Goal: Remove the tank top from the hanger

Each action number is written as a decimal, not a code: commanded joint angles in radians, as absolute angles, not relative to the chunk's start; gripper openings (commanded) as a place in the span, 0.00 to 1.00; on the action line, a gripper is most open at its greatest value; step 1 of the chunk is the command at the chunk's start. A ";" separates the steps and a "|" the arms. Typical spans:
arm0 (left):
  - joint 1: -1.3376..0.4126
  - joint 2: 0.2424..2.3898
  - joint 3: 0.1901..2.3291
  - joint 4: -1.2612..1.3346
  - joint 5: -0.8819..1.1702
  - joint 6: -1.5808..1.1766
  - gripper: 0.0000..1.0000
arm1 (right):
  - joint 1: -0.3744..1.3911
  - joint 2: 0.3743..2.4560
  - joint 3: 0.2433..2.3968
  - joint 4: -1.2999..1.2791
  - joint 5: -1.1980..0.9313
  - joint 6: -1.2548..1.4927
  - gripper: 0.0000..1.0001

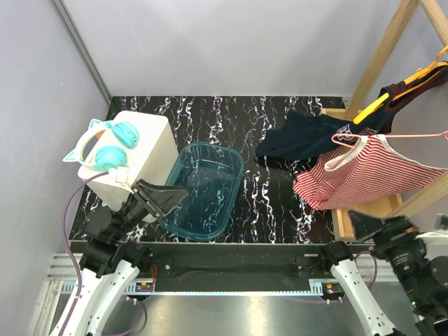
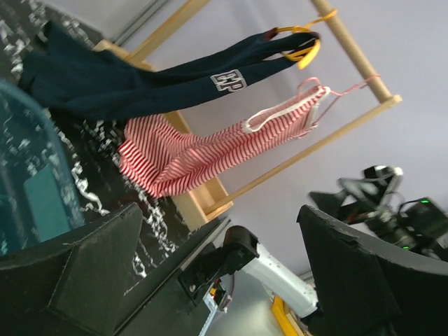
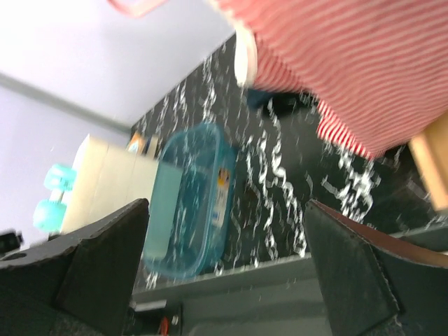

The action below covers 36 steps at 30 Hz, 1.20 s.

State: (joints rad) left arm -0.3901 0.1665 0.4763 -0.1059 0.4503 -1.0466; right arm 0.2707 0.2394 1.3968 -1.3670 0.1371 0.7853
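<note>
A red-and-white striped tank top (image 1: 371, 171) hangs on a thin pink hanger (image 1: 420, 136) from the wooden rack (image 1: 381, 49) at the right, its hem draped toward the table. Behind it a navy tank top (image 1: 308, 136) hangs on a yellow hanger (image 1: 409, 84). My left gripper (image 1: 168, 197) is open and empty over the near left edge of the blue bin, far from the rack. My right gripper (image 1: 374, 222) is open and empty just below the striped top (image 3: 350, 63), apart from it. In the left wrist view both tops (image 2: 196, 150) show beyond my wide left gripper (image 2: 220, 217). In the right wrist view my right gripper (image 3: 227, 210) stands just as wide.
A clear teal bin (image 1: 203, 189) sits on the black marbled table, left of centre. A cream box (image 1: 140, 150) with teal cat-ear headphones (image 1: 112, 143) stands at the left. The rack's wooden base (image 1: 343, 224) lies at the near right.
</note>
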 commanded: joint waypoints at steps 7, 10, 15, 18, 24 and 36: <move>-0.387 0.140 0.500 -0.084 0.572 -1.060 0.99 | 0.268 0.535 1.692 -1.299 0.455 0.644 1.00; -0.388 0.158 0.503 -0.092 0.615 -1.057 0.99 | 0.267 0.590 1.715 -1.229 0.538 0.640 0.97; -0.387 0.232 0.541 -0.115 0.669 -1.000 0.99 | 0.267 0.689 1.730 -1.114 0.598 0.638 0.88; -0.387 0.267 0.589 -0.162 0.699 -0.959 0.99 | 0.267 0.750 1.747 -1.056 0.661 0.650 0.83; -0.387 0.282 0.661 -0.235 0.712 -0.902 0.99 | 0.267 0.854 1.763 -1.009 0.816 0.701 0.69; -0.388 0.305 0.742 -0.288 0.744 -0.879 0.99 | 0.268 0.885 1.606 -0.891 1.006 0.787 0.65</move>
State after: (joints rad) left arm -0.3901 0.2882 0.7006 -0.2714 0.6964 -0.9009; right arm 0.2699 0.8856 1.6466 -0.9871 0.8837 0.7509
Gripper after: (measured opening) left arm 0.987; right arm 0.664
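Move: The pink hanger is roughly 17 cm ahead of my right hand, 6 cm to its right and 9 cm above it. The striped tank top drapes from it, its middle about 15 cm ahead, 3 cm right and 8 cm below my hand. The yellow hanger stands some 10 cm beyond the pink one and 2 cm farther right, 12 cm above my hand. From my left hand, the pink hanger lies about 9 cm ahead, 48 cm right and 12 cm higher. I swing my empty right hand up and forward, then mostly forward, bearing right throughout: about 16 cm out, 11 up and 8 right, to bring the fingertips to the pink hanger's bar by the tank top's strap. On the way I turn it some 40 degrees clockwise and narrow the fingers to about two thirds open. My open left hand eases back and slightly up. ##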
